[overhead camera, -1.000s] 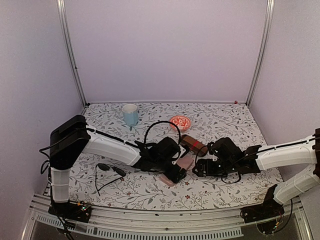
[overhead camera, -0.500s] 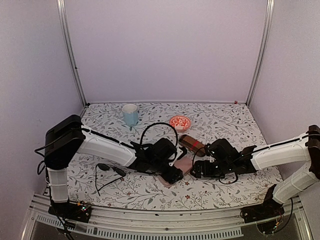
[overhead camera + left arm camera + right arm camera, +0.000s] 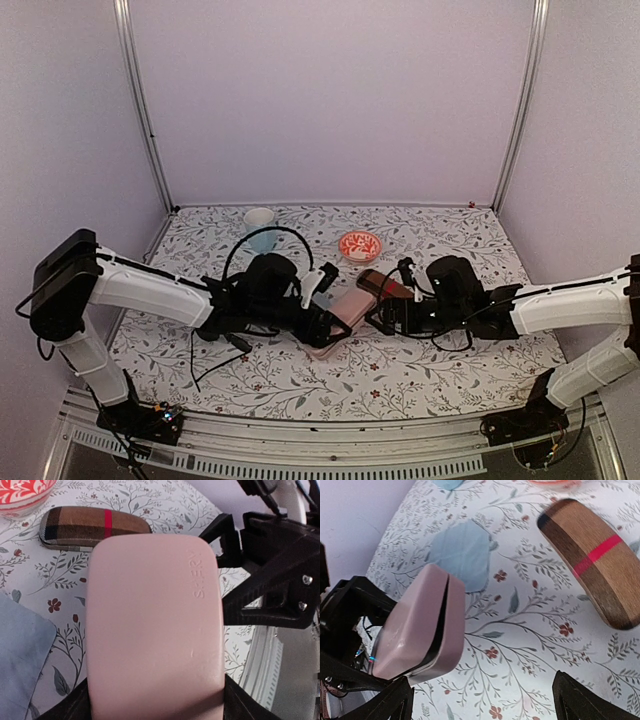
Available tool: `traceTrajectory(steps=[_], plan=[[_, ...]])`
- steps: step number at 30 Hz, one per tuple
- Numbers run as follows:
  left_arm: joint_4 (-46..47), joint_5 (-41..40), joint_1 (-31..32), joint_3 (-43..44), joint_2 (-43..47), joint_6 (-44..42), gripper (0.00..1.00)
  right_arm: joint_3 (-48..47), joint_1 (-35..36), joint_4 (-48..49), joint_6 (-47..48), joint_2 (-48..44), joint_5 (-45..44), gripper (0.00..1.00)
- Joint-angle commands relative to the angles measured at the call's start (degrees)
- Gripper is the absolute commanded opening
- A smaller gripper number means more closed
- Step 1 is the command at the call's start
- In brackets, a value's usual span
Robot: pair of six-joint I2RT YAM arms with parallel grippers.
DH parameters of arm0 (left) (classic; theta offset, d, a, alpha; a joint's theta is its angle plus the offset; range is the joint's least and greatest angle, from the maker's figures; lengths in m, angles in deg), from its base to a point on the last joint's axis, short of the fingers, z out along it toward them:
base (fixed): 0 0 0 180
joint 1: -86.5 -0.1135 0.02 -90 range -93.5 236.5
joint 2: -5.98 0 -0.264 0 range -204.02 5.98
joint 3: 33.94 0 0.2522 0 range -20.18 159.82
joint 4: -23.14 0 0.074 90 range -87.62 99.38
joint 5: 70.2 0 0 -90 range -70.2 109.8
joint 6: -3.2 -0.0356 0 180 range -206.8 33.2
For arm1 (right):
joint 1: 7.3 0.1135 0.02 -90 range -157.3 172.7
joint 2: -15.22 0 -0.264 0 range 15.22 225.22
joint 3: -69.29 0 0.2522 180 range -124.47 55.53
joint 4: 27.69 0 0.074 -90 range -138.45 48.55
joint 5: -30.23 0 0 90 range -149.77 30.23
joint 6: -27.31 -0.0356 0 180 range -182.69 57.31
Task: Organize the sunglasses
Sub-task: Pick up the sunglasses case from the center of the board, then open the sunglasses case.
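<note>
My left gripper (image 3: 322,318) is shut on the near end of the pink oblong case (image 3: 338,312), which fills the left wrist view (image 3: 155,625) between my fingers. In the right wrist view the pink case (image 3: 420,630) is tilted above the table, with a dark gap along its seam. My right gripper (image 3: 385,318) is open just right of the case's far end, nothing between its jaws (image 3: 485,700). The black sunglasses (image 3: 222,338) lie on the table at the near left, partly under the left arm. No other glasses show.
The brown case with a red band (image 3: 386,285) (image 3: 592,560) lies just behind the right gripper. A red patterned bowl (image 3: 360,245) and a pale blue cup (image 3: 260,222) stand farther back. A blue cloth (image 3: 460,552) lies flat under the left arm.
The left gripper closed on the pink case and drew it back to the left, off the table. The right gripper followed a little to the left, still open.
</note>
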Motion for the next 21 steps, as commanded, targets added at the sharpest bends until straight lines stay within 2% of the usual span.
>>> traceTrajectory(steps=[1,10,21], plan=[[17.5,9.3,-3.5,-4.9,4.4,7.8,0.0,-1.6,-0.4,12.0,5.0,-1.0,7.9,0.99],[30.1,16.3,-6.0,-11.9,9.5,12.1,0.0,-2.9,-0.4,23.1,8.2,1.9,15.8,0.99],[45.4,24.4,-6.5,-14.4,6.6,19.1,0.0,-4.1,-0.5,31.7,7.8,7.6,22.2,0.99]])
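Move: The left hand already pinches the pink sunglasses case, whose middle is about 2 cm ahead and 2 cm right of its grip. From the open right hand that case lies some 7 cm left and about level. The plaid case rests about 11 cm ahead, 3 cm right and 8 cm below the right hand; the blue cloth is roughly 10 cm ahead, 15 cm left and 10 cm below it. Left raises the held case about 8 cm, tipping it some 30 degrees; open right rises leftward towards it. ##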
